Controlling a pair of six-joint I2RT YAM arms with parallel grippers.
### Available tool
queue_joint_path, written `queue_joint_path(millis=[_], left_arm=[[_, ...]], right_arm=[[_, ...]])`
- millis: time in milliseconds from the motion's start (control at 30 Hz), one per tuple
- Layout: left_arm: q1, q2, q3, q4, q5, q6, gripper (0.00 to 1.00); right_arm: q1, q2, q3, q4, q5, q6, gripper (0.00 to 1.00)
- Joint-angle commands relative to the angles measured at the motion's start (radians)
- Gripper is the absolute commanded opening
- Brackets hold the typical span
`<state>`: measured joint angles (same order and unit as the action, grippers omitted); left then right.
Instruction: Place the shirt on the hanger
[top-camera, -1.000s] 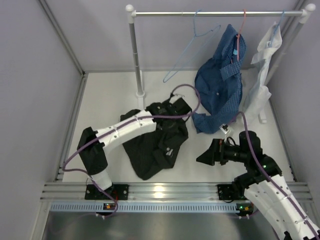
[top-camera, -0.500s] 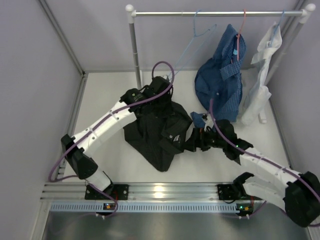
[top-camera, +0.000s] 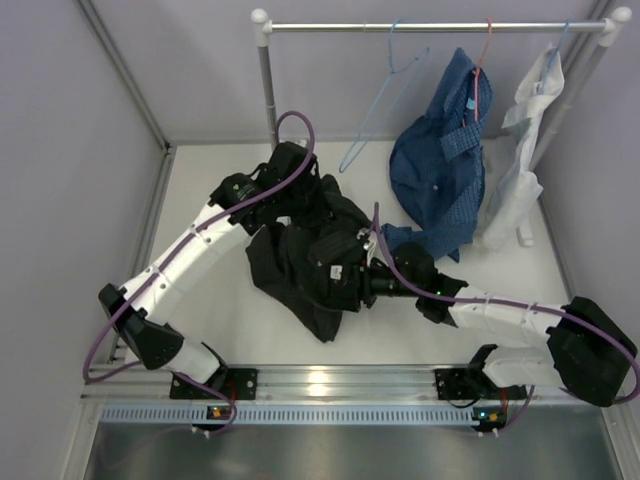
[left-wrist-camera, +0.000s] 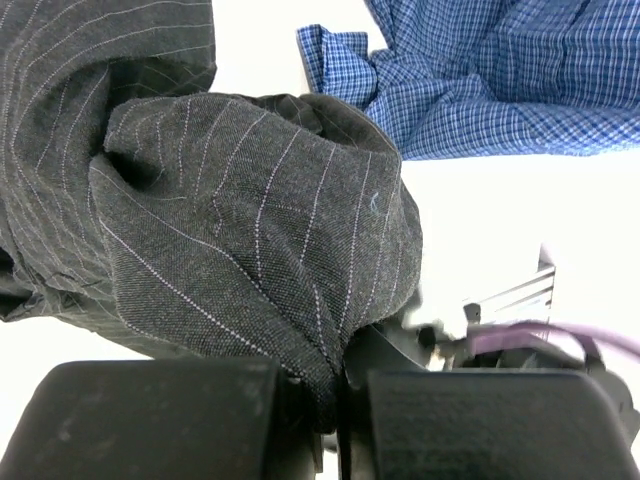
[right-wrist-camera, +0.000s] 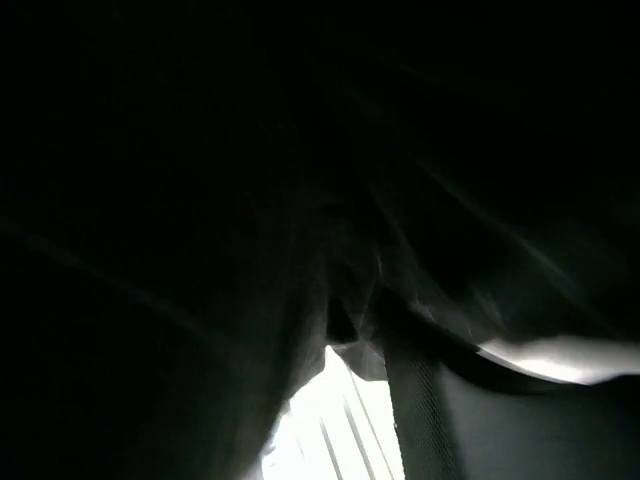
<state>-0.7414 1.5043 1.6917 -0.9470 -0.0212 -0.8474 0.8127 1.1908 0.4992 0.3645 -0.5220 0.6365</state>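
Observation:
The black pinstriped shirt (top-camera: 305, 265) hangs bunched over the table, held up at its far end by my left gripper (top-camera: 298, 185). In the left wrist view that gripper (left-wrist-camera: 335, 400) is shut on a fold of the shirt (left-wrist-camera: 250, 220). My right gripper (top-camera: 352, 280) is pushed into the shirt's right side from the right. Dark cloth (right-wrist-camera: 200, 200) fills the right wrist view, so how its jaws stand is hidden. The light-blue wire hanger (top-camera: 385, 100) hangs by its hook on the rail, behind and to the right of my left gripper, with nothing on it.
A blue checked shirt (top-camera: 440, 170) hangs on a red-pink hanger (top-camera: 480, 70) beside the light-blue one, its hem (left-wrist-camera: 480, 80) close to my right arm. A white garment (top-camera: 520, 150) hangs at the far right. The rail's left post (top-camera: 270, 110) stands just behind my left gripper.
My left gripper has carried the shirt up and toward the back. The right arm has swung left from the table's right side, and its gripper now sits in the shirt.

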Motion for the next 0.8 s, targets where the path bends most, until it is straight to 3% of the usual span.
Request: queue_joint_path(millis=[0, 67, 100, 167, 200, 300, 400, 433, 467, 500, 633, 667, 767], left_arm=[[0.022, -0.039, 0.014, 0.043, 0.017, -0.025, 0.00], [0.039, -0.055, 0.032, 0.042, 0.004, -0.025, 0.00], [0.048, -0.068, 0.036, 0.042, -0.012, -0.025, 0.00], [0.076, -0.122, 0.048, 0.043, -0.063, -0.016, 0.00], [0.083, -0.140, 0.059, 0.043, -0.089, -0.016, 0.00], [0.085, -0.238, 0.102, 0.103, -0.154, 0.077, 0.00], [0.085, -0.414, 0.001, 0.386, -0.102, 0.229, 0.00], [0.083, -0.458, -0.038, 0.554, -0.077, 0.246, 0.00], [0.083, -0.496, -0.091, 0.624, -0.083, 0.260, 0.00], [0.083, -0.554, -0.102, 0.675, -0.101, 0.275, 0.00], [0.083, -0.599, -0.043, 0.748, -0.181, 0.310, 0.00], [0.083, -0.604, -0.034, 0.748, -0.186, 0.311, 0.04], [0.083, -0.636, -0.084, 0.745, -0.191, 0.219, 0.45]], right_arm=[[0.057, 0.041, 0.093, 0.120, 0.052, -0.015, 0.46], [0.057, 0.017, 0.137, -0.049, 0.190, -0.046, 0.08], [0.057, -0.003, 0.157, -0.120, 0.254, -0.072, 0.00], [0.056, -0.074, 0.264, -0.305, 0.444, -0.124, 0.00], [0.055, -0.097, 0.265, -0.371, 0.445, -0.147, 0.00], [0.057, -0.137, 0.523, -0.671, 0.555, -0.262, 0.00], [0.059, -0.059, 1.022, -0.957, 0.609, -0.389, 0.00], [0.059, 0.011, 1.136, -1.025, 0.629, -0.420, 0.00], [0.062, 0.045, 1.241, -1.086, 0.648, -0.473, 0.00], [0.065, 0.082, 1.450, -1.186, 0.668, -0.495, 0.00], [0.068, 0.246, 1.899, -1.309, 0.645, -0.537, 0.00], [0.068, 0.253, 1.938, -1.311, 0.636, -0.529, 0.00], [0.071, 0.201, 1.876, -1.268, 0.619, -0.502, 0.00]])
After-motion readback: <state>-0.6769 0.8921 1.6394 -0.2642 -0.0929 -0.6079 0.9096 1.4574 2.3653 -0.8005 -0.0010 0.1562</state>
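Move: The left hand still holds the black shirt; the fold that the right hand is taking lies some 12 cm back from the left hand, 11 cm to its right and 14 cm lower. For the right hand that fold is level and about 2 cm left, between half-open fingers. From the right hand, the empty blue hanger hangs roughly 38 cm ahead, 4 cm right and 25 cm up; the blue shirt is about 30 cm ahead, 20 cm right, 8 cm higher. The right fingers shut on the black shirt's fold, then carry it quickly up about 44 cm, ending a little forward, the wrist rolling some 40 degrees and swinging clockwise. The left hand, gripping its own part, eases forward and left, then sweeps up some 33 cm while going left and back, tipping its fingers up from their downward slant and starting to open them only as the lift ends. ##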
